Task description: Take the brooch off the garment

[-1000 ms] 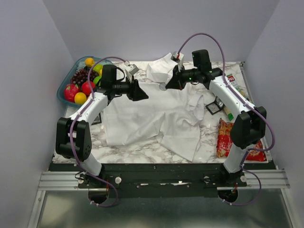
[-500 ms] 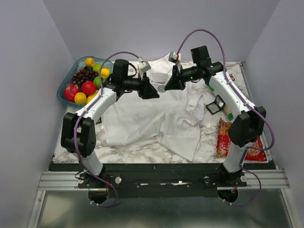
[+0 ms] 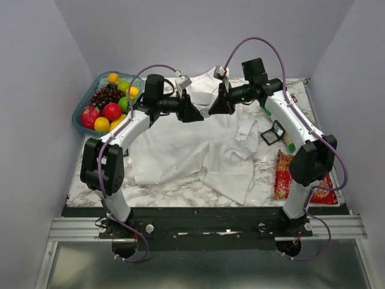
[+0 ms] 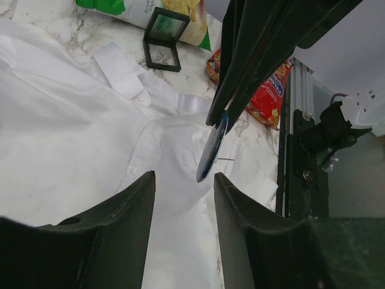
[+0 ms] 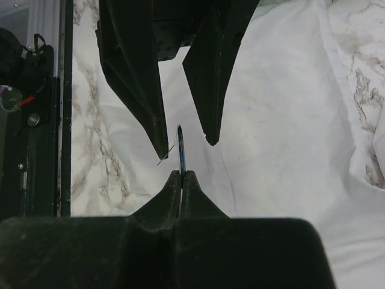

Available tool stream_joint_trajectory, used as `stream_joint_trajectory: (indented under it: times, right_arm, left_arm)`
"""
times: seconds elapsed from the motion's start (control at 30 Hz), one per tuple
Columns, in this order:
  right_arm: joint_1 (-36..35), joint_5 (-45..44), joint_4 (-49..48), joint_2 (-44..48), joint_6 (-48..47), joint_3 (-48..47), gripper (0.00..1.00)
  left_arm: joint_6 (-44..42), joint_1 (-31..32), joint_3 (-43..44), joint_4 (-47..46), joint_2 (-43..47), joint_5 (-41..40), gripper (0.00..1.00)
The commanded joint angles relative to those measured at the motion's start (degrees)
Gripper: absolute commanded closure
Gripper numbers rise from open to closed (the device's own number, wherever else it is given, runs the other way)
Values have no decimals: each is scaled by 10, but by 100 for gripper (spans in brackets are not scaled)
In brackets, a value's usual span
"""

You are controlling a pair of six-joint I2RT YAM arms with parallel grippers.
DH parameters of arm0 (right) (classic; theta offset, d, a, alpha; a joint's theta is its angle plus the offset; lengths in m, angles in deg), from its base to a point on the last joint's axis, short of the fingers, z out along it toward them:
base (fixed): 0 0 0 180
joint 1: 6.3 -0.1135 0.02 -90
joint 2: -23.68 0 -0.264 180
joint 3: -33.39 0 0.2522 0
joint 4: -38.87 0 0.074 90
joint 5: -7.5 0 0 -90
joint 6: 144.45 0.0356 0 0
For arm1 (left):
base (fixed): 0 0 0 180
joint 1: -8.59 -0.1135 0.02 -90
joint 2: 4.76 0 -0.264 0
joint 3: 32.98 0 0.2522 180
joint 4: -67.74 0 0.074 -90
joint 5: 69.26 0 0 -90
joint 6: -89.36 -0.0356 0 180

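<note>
The garment is a white shirt spread flat on the marble table, also seen in the left wrist view and the right wrist view. My right gripper is shut on the right edge of the brooch, a thin dark-blue disc seen edge-on with its pin sticking out sideways. The brooch hangs in the air above the shirt's upper part. My left gripper is open and faces the brooch, whose lower tip sits just beyond the gap. Its fingers stand either side of the disc without touching it.
A bowl of fruit sits at the back left. A small black square frame and a red snack bag lie right of the shirt. A loose white cloth is bunched behind the grippers.
My left arm has swung right, bringing its open fingers up to the brooch. The right gripper has lifted slightly and kept its hold.
</note>
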Motion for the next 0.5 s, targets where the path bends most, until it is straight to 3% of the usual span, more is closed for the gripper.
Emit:
stream_joint_trajectory:
  times: [0.0,0.2,0.47]
  right_arm:
    - [-2,15,13,1,0,0,100]
    - [-3,14,9,-2,7,2,100]
    - [-3,7,-4,-5,26,6,100]
  left_arm:
    - [59,2,11,-74,-17,14,48]
    - [70,3,13,-89,-26,23,57]
    - [85,3,12,-114,-28,43,80]
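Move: The brooch stands on edge in my shut right fingers, its middle some 2 cm left of that hand point and about 1 cm below it, level fore and aft. From my open left hand, the brooch's middle is about 2 cm right, level in height and neither ahead nor back. Counted from the left hand, the white garment's middle is some 20 cm below, about 4 cm left and 2 cm back; the small black case is about 32 cm right, 5 cm ahead and 20 cm below. I keep the right hand still, its fingers shut on the brooch. My left hand eases about 1 cm right and up onto the brooch's free edge, with a small forward drift that partly comes back. Its fingers close to about half their gap, one on each side of the disc, while the wrist tilts some 5 degrees. They are not fully shut, and I can't see whether they touch yet. ##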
